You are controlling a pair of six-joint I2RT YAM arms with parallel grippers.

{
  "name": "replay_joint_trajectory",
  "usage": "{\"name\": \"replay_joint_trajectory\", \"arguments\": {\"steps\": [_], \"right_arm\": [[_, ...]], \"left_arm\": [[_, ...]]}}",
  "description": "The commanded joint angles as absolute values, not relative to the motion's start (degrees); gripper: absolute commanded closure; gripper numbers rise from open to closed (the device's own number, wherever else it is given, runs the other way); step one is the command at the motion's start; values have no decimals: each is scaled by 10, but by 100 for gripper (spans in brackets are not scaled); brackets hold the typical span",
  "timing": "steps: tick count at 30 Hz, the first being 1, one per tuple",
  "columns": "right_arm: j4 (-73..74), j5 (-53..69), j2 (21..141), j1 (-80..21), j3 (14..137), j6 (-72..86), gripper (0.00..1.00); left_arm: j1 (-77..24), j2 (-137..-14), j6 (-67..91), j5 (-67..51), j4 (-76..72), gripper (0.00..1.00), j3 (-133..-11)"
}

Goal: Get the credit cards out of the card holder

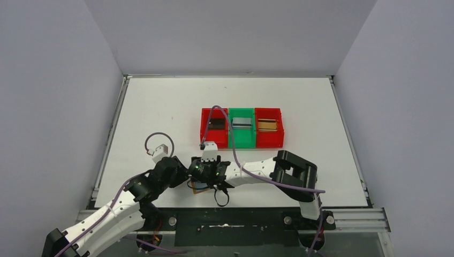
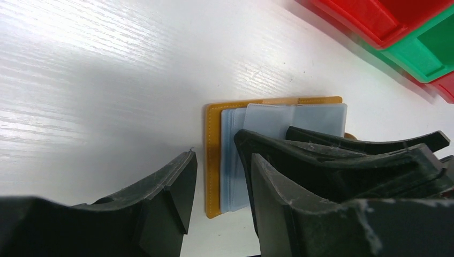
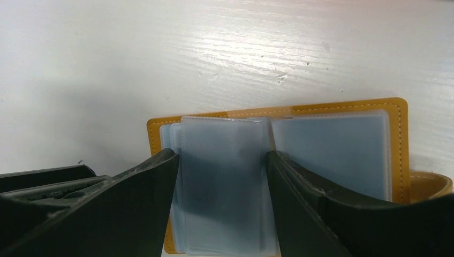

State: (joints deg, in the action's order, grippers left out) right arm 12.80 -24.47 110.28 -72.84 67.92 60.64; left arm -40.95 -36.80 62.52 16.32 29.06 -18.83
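The card holder [image 1: 199, 188] lies open and flat near the table's front edge, with a mustard border [image 2: 214, 134] and pale blue pockets [image 3: 332, 144] that look empty. My left gripper [image 2: 222, 158] is mostly closed, and the holder's left edge lies between its fingers. My right gripper [image 3: 220, 155] is open, with one finger on each side of the middle pocket leaf. In the top view both grippers, left [image 1: 187, 174] and right [image 1: 206, 179], crowd over the holder. The credit cards lie in the bins: black [image 1: 217, 124], silver-grey [image 1: 242, 123] and gold-brown [image 1: 266, 126].
A red bin [image 1: 206, 131], a green bin [image 1: 241, 140] and a second red bin [image 1: 270, 142] stand in a row at mid-table, just beyond the grippers. The left wrist view shows their corners, red [image 2: 369, 16] and green [image 2: 428, 48]. A purple cable [image 1: 227, 126] arcs over the bins.
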Motion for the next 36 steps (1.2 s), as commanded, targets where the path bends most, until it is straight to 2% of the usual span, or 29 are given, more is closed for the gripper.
{"name": "replay_joint_trajectory", "arguments": {"steps": [1,12,18,31,36], "right_arm": [[209,-278,1137,-737,704,602,38],[244,-292,1161,-746,730,593,36],[240,-294,1155,-745,725,599,45],[71,-214,1068,-706,603,606,78],[-81,-135,1018,-671,509,642,78]], "left_arm": [[-412,-351,636,192,308,59,-224],[-412,-328,641,199,328,60,-230],[-412,-326,642,196,327,60,-227],[-412,-361,608,145,261,60,-216],[-412,-382,561,75,182,59,-210]]}}
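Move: The clear sleeves on the card holder's left side lie right under the right hand's spread fingers, their middle about 2 cm back and 1 cm below. The holder's right page is some 6 cm to this hand's right, level ahead and 1 cm below. The left red bin stands about 19 cm ahead and 6 cm right. From the left hand the sleeves are about 1 cm ahead, 5 cm right and 4 cm below. The right hand closes its wide-open fingers, pinching the top clear sleeves, and draws them about 2 cm right. ##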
